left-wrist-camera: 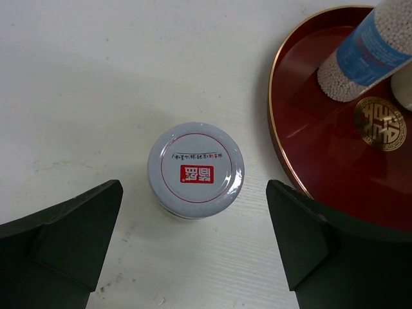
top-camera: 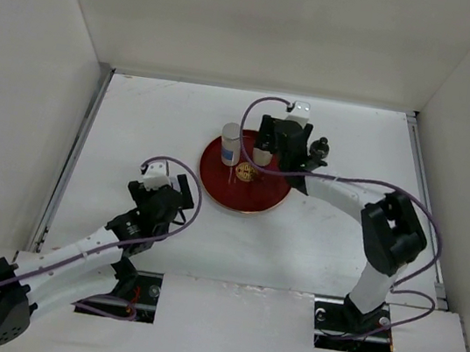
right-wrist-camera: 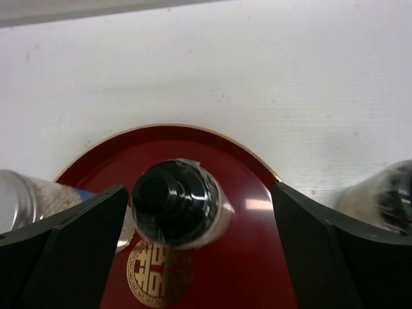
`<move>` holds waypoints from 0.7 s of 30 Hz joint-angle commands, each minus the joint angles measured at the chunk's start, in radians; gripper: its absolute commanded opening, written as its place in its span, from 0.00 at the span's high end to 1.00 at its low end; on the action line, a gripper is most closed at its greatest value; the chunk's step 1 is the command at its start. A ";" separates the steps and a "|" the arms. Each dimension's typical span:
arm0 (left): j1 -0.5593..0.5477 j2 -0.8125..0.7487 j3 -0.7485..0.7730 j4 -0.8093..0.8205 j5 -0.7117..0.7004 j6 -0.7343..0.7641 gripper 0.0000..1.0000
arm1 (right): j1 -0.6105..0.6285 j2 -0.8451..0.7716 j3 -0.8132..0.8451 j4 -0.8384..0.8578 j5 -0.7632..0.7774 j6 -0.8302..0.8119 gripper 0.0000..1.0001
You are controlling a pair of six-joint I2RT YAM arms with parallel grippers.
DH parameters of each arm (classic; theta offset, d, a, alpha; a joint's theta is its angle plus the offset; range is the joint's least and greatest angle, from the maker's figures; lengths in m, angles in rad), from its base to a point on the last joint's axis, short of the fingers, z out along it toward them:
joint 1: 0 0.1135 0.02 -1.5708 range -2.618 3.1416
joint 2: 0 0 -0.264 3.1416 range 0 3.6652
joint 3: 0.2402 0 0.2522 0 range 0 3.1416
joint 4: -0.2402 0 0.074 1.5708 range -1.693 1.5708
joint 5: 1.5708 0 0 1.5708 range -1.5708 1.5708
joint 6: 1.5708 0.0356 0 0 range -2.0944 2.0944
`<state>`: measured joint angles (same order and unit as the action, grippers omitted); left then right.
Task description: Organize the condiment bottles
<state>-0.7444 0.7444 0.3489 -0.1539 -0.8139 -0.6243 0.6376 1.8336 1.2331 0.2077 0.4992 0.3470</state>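
A short jar with a grey lid and a red label [left-wrist-camera: 196,170] stands on the white table just left of the round red tray [left-wrist-camera: 309,154]. My left gripper [left-wrist-camera: 193,193] hangs open over it, one finger on each side, touching nothing. On the tray stands a tall white cylinder with a blue label [left-wrist-camera: 360,55]. Beside that cylinder is a pale stubby bottle with a dark cap [right-wrist-camera: 175,201], upright near the gold emblem. My right gripper [right-wrist-camera: 199,190] is open around it, with the left finger the closer one. A second dark-capped bottle [right-wrist-camera: 386,199] stands on the table right of the tray.
White walls enclose the table on the left, back and right. From above, the tray [top-camera: 254,198] sits mid-table with the right gripper [top-camera: 270,150] over its far side. The left gripper [top-camera: 170,195] is near the tray's left rim. Purple cables loop over both arms.
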 commanded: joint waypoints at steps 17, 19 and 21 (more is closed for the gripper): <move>0.063 0.339 0.088 0.307 -0.011 0.081 0.58 | -0.049 -0.608 -0.368 0.108 -0.034 -0.008 0.00; 0.046 0.316 0.123 0.301 -0.018 0.098 0.68 | -0.057 -0.638 -0.394 0.113 -0.028 -0.017 0.00; 0.012 0.282 0.171 0.294 -0.027 0.127 0.72 | -0.083 -0.672 -0.423 0.113 -0.034 -0.005 0.00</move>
<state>-0.6994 1.0870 0.4030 0.0372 -0.8047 -0.5446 0.5800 1.2205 0.8299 0.2737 0.4839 0.3359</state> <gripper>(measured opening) 0.613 0.999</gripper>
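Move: The grey-lidded bottle is about 4 cm ahead of the left hand, 1 cm to its right and 6 cm below; the tray's middle lies some 13 cm ahead and 19 cm right. Almost under the open right hand, 5 cm down, stands the black-capped bottle on the tray. From that hand the beaded bottle is 9 cm left and about level, the remaining black-capped bottle 13 cm right, level, 7 cm down. Left sinks and advances about 3 cm, pinching the grey-lidded bottle; right withdraws 10 cm up, right and back. ##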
